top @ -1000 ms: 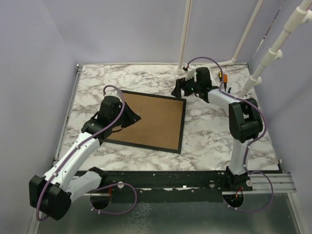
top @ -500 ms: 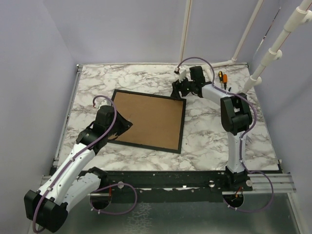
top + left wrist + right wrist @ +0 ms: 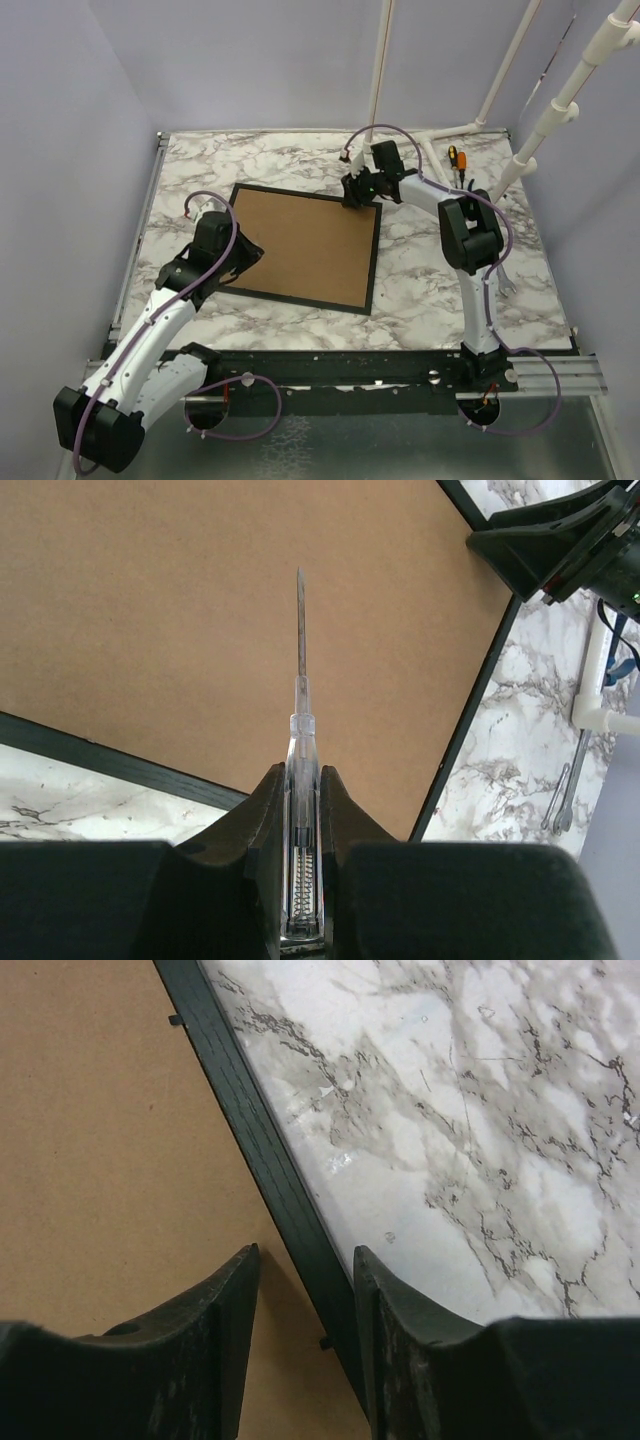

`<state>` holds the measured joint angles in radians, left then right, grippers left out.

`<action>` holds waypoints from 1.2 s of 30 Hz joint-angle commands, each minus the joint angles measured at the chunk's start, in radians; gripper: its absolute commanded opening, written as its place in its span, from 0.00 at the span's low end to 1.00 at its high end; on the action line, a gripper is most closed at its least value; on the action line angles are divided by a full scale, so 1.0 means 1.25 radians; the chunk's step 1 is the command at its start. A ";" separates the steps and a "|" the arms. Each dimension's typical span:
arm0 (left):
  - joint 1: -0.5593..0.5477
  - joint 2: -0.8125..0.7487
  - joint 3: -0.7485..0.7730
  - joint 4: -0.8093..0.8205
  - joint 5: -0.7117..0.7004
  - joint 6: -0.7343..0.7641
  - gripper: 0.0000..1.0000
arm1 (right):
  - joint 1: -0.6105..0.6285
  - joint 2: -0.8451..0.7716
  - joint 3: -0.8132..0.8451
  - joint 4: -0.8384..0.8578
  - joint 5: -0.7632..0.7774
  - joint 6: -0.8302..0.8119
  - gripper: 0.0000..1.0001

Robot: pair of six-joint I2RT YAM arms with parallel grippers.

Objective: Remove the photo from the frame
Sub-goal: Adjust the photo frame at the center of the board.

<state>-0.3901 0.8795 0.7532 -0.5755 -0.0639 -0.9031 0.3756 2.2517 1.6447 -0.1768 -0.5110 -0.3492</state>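
Note:
The frame (image 3: 305, 245) lies face down on the marble table, its brown fibreboard back up inside the thin black border. The photo is hidden under the back. My left gripper (image 3: 243, 256) is at the frame's left edge, shut on a clear-handled screwdriver (image 3: 300, 730) whose thin shaft points out over the brown back (image 3: 200, 610). My right gripper (image 3: 352, 190) is at the frame's far right corner. It is open, with the jaws standing either side of the black border (image 3: 255, 1130), one over the brown back (image 3: 100, 1160) and one over the marble.
Orange-handled screwdrivers (image 3: 455, 160) lie at the back right. A metal wrench (image 3: 505, 280) lies by the right arm's link. White pipe stands (image 3: 380, 70) rise behind the table. Walls close in the left and right sides.
My right gripper has moved left from the back of the table onto the frame's far right corner. My left gripper has drawn back with the screwdriver from over the back to the frame's left edge.

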 commanded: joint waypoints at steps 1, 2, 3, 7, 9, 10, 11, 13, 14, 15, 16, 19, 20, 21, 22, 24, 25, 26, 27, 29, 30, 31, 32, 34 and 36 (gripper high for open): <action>0.021 0.005 0.031 -0.014 -0.016 0.032 0.00 | -0.003 0.021 0.017 -0.024 0.045 -0.011 0.39; 0.025 0.008 0.031 -0.015 -0.012 0.034 0.00 | -0.003 0.018 0.012 -0.017 0.056 -0.004 0.34; 0.028 0.010 0.031 -0.015 -0.009 0.037 0.00 | -0.003 0.013 0.004 -0.009 0.062 0.004 0.30; 0.042 0.021 0.037 -0.013 0.002 0.050 0.00 | -0.003 -0.017 -0.035 0.011 0.084 0.027 0.18; 0.050 0.027 0.041 -0.012 0.009 0.057 0.00 | -0.003 -0.032 -0.057 0.011 0.092 0.031 0.16; 0.054 0.029 0.042 -0.012 0.012 0.060 0.00 | -0.002 -0.044 -0.071 0.015 0.099 0.037 0.15; 0.057 0.031 0.044 -0.011 0.016 0.065 0.00 | -0.003 -0.054 -0.087 0.020 0.103 0.039 0.15; 0.065 0.034 0.044 -0.009 0.025 0.070 0.00 | -0.003 -0.075 -0.120 0.028 0.102 0.041 0.20; 0.069 0.034 0.043 -0.008 0.031 0.072 0.00 | -0.003 -0.082 -0.139 0.034 0.102 0.039 0.28; 0.073 0.034 0.042 -0.008 0.037 0.073 0.00 | -0.003 -0.085 -0.147 0.042 0.103 0.042 0.33; 0.077 0.035 0.040 -0.008 0.045 0.074 0.00 | -0.003 -0.083 -0.147 0.045 0.102 0.045 0.34; 0.090 0.030 0.029 -0.008 0.060 0.073 0.00 | -0.003 -0.060 -0.105 0.002 0.122 0.054 0.24; 0.095 0.028 0.025 -0.008 0.072 0.074 0.00 | -0.003 -0.054 -0.092 -0.026 0.125 0.052 0.22; 0.099 0.026 0.022 -0.008 0.077 0.075 0.00 | -0.003 -0.054 -0.091 -0.036 0.131 0.056 0.22; 0.104 0.025 0.019 -0.008 0.080 0.076 0.00 | -0.003 -0.062 -0.099 -0.035 0.140 0.069 0.22; 0.114 0.025 0.014 -0.007 0.087 0.077 0.00 | -0.003 -0.081 -0.127 -0.023 0.161 0.097 0.21; 0.118 0.027 0.012 -0.002 0.095 0.077 0.00 | -0.003 -0.092 -0.139 -0.019 0.171 0.111 0.22; 0.123 0.030 0.008 0.003 0.102 0.076 0.00 | -0.003 -0.101 -0.151 -0.018 0.180 0.121 0.23; 0.127 0.032 0.005 0.009 0.112 0.075 0.00 | -0.003 -0.110 -0.161 -0.019 0.193 0.135 0.23; 0.135 0.043 -0.001 0.022 0.128 0.073 0.00 | -0.003 -0.122 -0.174 -0.033 0.244 0.171 0.22; 0.138 0.047 -0.004 0.028 0.134 0.073 0.00 | -0.003 -0.126 -0.175 -0.051 0.287 0.201 0.20; 0.143 0.050 -0.007 0.033 0.141 0.072 0.00 | -0.003 -0.128 -0.174 -0.075 0.330 0.232 0.20; 0.147 0.058 -0.007 0.037 0.148 0.073 0.00 | -0.003 -0.135 -0.184 -0.083 0.360 0.263 0.20; 0.153 0.064 -0.009 0.045 0.155 0.072 0.00 | -0.003 -0.162 -0.227 -0.079 0.390 0.332 0.20; 0.157 0.066 -0.013 0.056 0.156 0.069 0.00 | -0.003 -0.205 -0.290 -0.053 0.402 0.404 0.20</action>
<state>-0.2100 0.9546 0.7528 -0.5488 0.0868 -0.8249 0.3775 2.0636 1.4071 -0.1715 -0.1947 -0.0593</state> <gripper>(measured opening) 0.154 0.222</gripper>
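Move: The photo frame lies back-up with its far rim right at the right hand: the open fingers straddle it, the pads at rim height or about a centimetre above. From this hand the frame's far right corner is some 7 cm right and 1 cm back, the frame's middle about 12 cm back and 12 cm left, and the white pipe joint roughly 14 cm ahead and 5 cm right. From the left hand, the gripped rim lies about 22 cm ahead, 22 cm right and 13 cm lower. To its right and back, the right hand drags the photo frame's far rim about 6 cm, staying at table height, after first shutting its fingers on the rim to pinch it. Most of the travel comes late, as the wrist turns clockwise some 25 degrees. The left hand keeps hold of the clear screwdriver above the board and drifts 2 to 3 cm left and forward. ##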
